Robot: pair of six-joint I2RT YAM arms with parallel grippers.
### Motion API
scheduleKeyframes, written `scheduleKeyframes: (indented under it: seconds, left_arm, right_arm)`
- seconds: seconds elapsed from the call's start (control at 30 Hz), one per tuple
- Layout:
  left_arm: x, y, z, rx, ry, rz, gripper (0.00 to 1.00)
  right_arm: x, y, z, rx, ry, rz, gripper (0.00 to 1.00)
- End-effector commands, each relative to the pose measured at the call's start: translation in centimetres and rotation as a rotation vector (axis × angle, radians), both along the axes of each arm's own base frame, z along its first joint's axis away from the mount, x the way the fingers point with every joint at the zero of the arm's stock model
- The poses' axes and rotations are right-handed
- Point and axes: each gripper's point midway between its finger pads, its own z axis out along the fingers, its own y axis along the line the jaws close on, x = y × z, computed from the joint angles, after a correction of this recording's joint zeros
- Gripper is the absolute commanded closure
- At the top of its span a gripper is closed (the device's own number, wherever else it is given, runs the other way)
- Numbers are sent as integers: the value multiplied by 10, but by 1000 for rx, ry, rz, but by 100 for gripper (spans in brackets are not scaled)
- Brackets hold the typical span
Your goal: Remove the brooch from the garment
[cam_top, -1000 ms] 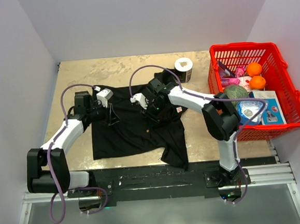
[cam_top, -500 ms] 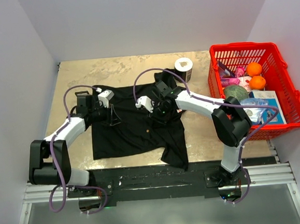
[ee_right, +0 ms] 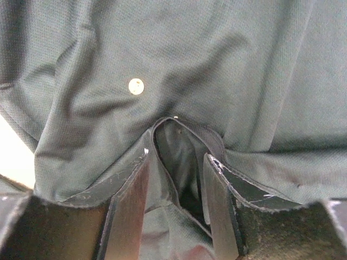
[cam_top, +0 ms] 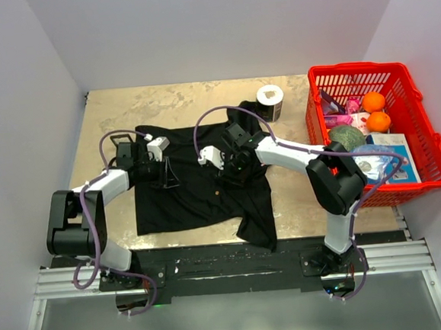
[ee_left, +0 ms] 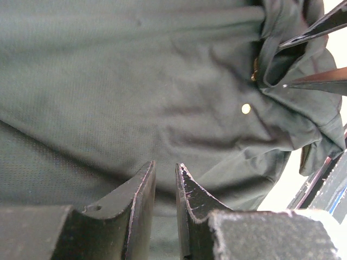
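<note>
The black T-shirt lies spread on the table. The brooch is a small pale-golden round pin on the cloth, seen in the left wrist view, the right wrist view and as a speck from above. My left gripper hovers just above the shirt's left part, jaws nearly together with nothing between them. My right gripper is open at the shirt's middle, with a raised fold of cloth between its fingers. The brooch lies just beyond its left fingertip.
A red basket with oranges, packets and a green item stands at the right. A toilet-paper roll stands behind the shirt. White walls close in the left, back and right sides.
The right gripper has shifted slightly right and nearer over the shirt. The left arm's elbow has drawn in; its gripper stays at nearly the same spot over the cloth.
</note>
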Motion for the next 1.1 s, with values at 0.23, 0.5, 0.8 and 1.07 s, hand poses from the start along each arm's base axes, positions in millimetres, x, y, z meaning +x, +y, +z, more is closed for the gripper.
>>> scheduleKeyframes:
  seconds: [0.23,0.5,0.8,1.07]
  left_arm:
    - [-1,3,-23,21,66,20,73]
    - [-3,6,-23,37,52,33,74]
    - [2,-26,13,-78,-97,-103,73]
    - [13,-118,50,-220,-174,-297,70]
  right_arm:
    - [8,4,-4,-16,-66,53,86]
    - [-11,-6,38,30,-54,3,100]
    - [-32,-26,47,46,41,-48,100]
    - [-10,-34,55,104,98,-165,100]
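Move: Just under the right hand's open fingertips, roughly 1 cm down and level otherwise, runs the folded edge of the garment; the brooch sits on it about 2 cm to the left and 1 cm below the hand. The gold button lies some 4 cm left, 3 cm back and 2 cm lower, the white label about 11 cm right, 5 cm farther out and 3 cm lower. From the left hand the brooch is about 16 cm to the right, 1 cm back and 3 cm lower. Dipping about 2 cm, the right hand shuts its fingers on the garment's edge beside the brooch, then lifts it some 7 cm, drifting right and a little back and easing down slightly at the end. The left hand first sinks 3 cm, then swings fast about 8 cm right towards the brooch while rising nearly 5 cm, turning clockwise, fingers slightly open. ##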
